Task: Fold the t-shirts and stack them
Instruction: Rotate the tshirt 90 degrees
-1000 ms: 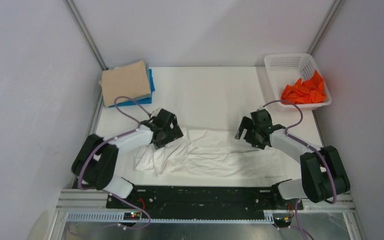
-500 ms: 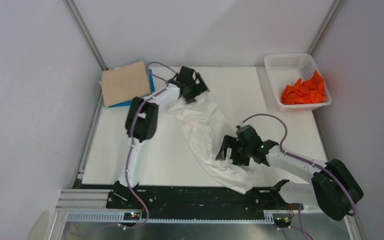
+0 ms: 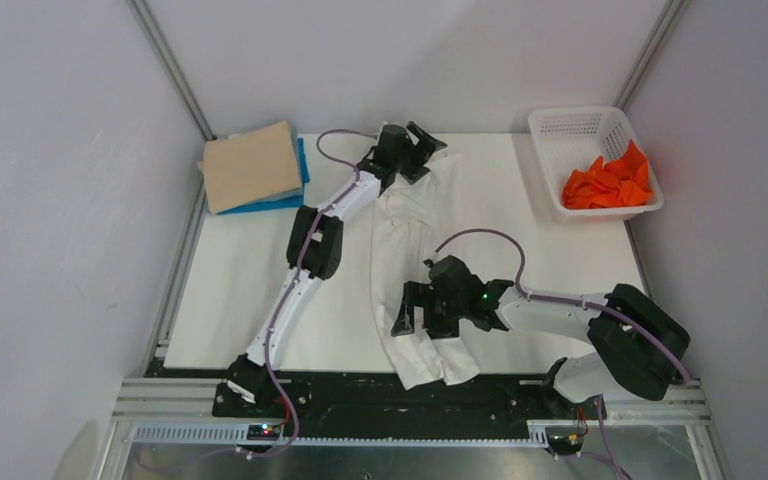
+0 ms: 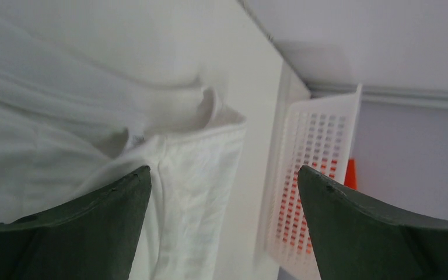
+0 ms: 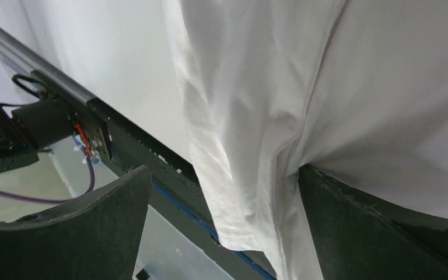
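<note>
The thin white t-shirt (image 3: 410, 220) lies stretched in a long rumpled strip from the far middle of the table to its near edge, where the hem (image 5: 239, 233) hangs over the black rail. My left gripper (image 3: 422, 145) is open over the shirt's far end (image 4: 192, 175), its jaws wide apart (image 4: 223, 175). My right gripper (image 3: 412, 312) is open low over the near end, with cloth (image 5: 256, 87) draped between the jaws (image 5: 221, 172) and bunched against the right finger (image 5: 350, 216). A folded beige t-shirt (image 3: 250, 165) rests on a blue one (image 3: 280, 203) at the far left. The orange t-shirt (image 3: 608, 180) is crumpled in the basket.
The white lattice basket (image 3: 580, 125) stands at the far right corner, and its side (image 4: 321, 151) shows close to my left gripper. Grey walls enclose the table on three sides. The black base rail (image 5: 128, 146) runs along the near edge.
The white shirt lay crosswise near the front. Both arms swung it round lengthwise: the left arm reached to the far edge, the right moved in toward the near middle.
</note>
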You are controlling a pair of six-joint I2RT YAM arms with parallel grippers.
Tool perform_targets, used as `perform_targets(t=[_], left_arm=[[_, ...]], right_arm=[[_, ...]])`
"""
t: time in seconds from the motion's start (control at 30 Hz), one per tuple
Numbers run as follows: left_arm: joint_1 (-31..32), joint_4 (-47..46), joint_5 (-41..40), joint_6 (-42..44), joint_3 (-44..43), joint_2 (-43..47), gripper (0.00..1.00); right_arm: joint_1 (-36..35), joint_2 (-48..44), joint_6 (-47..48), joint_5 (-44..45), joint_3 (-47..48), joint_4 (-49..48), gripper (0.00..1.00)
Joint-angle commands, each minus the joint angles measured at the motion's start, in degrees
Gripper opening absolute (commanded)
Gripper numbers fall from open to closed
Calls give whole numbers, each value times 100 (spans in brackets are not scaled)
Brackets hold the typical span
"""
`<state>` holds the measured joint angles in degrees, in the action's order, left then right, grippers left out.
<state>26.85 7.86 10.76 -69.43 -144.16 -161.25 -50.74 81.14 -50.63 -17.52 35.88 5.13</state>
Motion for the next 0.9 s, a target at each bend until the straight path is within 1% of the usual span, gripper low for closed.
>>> perform_targets(t=[0.0, 0.07, 0.17, 0.3, 0.4, 0.5, 0.57, 0.6, 0.63, 0.67, 0.7, 0.73, 0.77, 0.8, 0.83, 0.87], left_arm=[[-277, -731, -669, -616, -360, -231, 100], [-361, -756, -869, -625, -378, -214, 100], [-397, -751, -1036, -346, -444, -176, 100], [-460, -968, -991, -7, -487, -44, 100], [-471, -1014, -563, 303, -427, 290, 100], [-420, -922, -187, 651, -215, 822, 100], [-350, -764, 447, 951, 183, 1413, 100], [-313, -462, 630, 1253, 528, 1904, 100], [-222, -250, 895, 1430, 762, 2199, 100], [-171, 104, 990, 1834, 1422, 2813, 100], [-48, 226, 1051, 2011, 1854, 3198, 100], [18, 324, 1011, 2361, 2928, 3999, 100], [190, 345, 707, 2702, 3491, 4906, 100], [286, 385, 483, 2823, 4697, 5392, 100], [525, 384, -38, 2975, 5245, 6307, 100], [833, 394, -329, 3003, 6338, 6729, 100]], right_arm=[[-84, -127, -151, 1356, 509, 775, 99], [12, -287, -164, 2059, 620, 1390, 100], [329, -520, 46, 2507, 645, 1686, 99], [630, -1159, 406, 2915, 610, 2085, 100], [690, -1830, 442, 3142, 422, 2318, 99], [804, -2365, 280, 2998, 122, 2631, 100], [831, -2875, 181, 2836, -56, 2936, 99], [834, -3137, 114, 2777, -125, 3164, 99], [845, -3292, 79, 2696, -252, 3277, 99], [886, -3567, 7, 2643, -368, 3531, 99], [906, -3816, -14, 2619, -418, 3785, 99], [976, -3926, -36, 2542, -504, 3908, 99], [1041, -4088, -8, 2490, -543, 4091, 99], [1071, -4163, 0, 2415, -631, 4171, 99], [1109, -4270, 12, 2369, -673, 4257, 99], [1119, -4320, 24, 2249, -761, 4276, 99]])
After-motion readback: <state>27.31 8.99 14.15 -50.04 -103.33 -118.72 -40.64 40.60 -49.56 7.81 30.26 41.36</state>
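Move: The t-shirt lies as a long strip running away from the base. Its far end is almost under the left hand, some 4 cm below; its middle is about 29 cm back and 4 cm left of that hand. From the right hand the middle is roughly 16 cm ahead and 2 cm below, and the near end about 9 cm back and 4 cm right. Level with the left hand, the basket is some 47 cm right and the folded stack about 51 cm left. The t-shirt's near part is spread by the open right fingers, already on it, sweeping about 7 cm forward and 9 cm right while turning clockwise and rising off, then passing back and right beyond its right edge. At the far end the open left hand smooths forward and left, roughly 6 cm each way, then lifts away and draws back. ##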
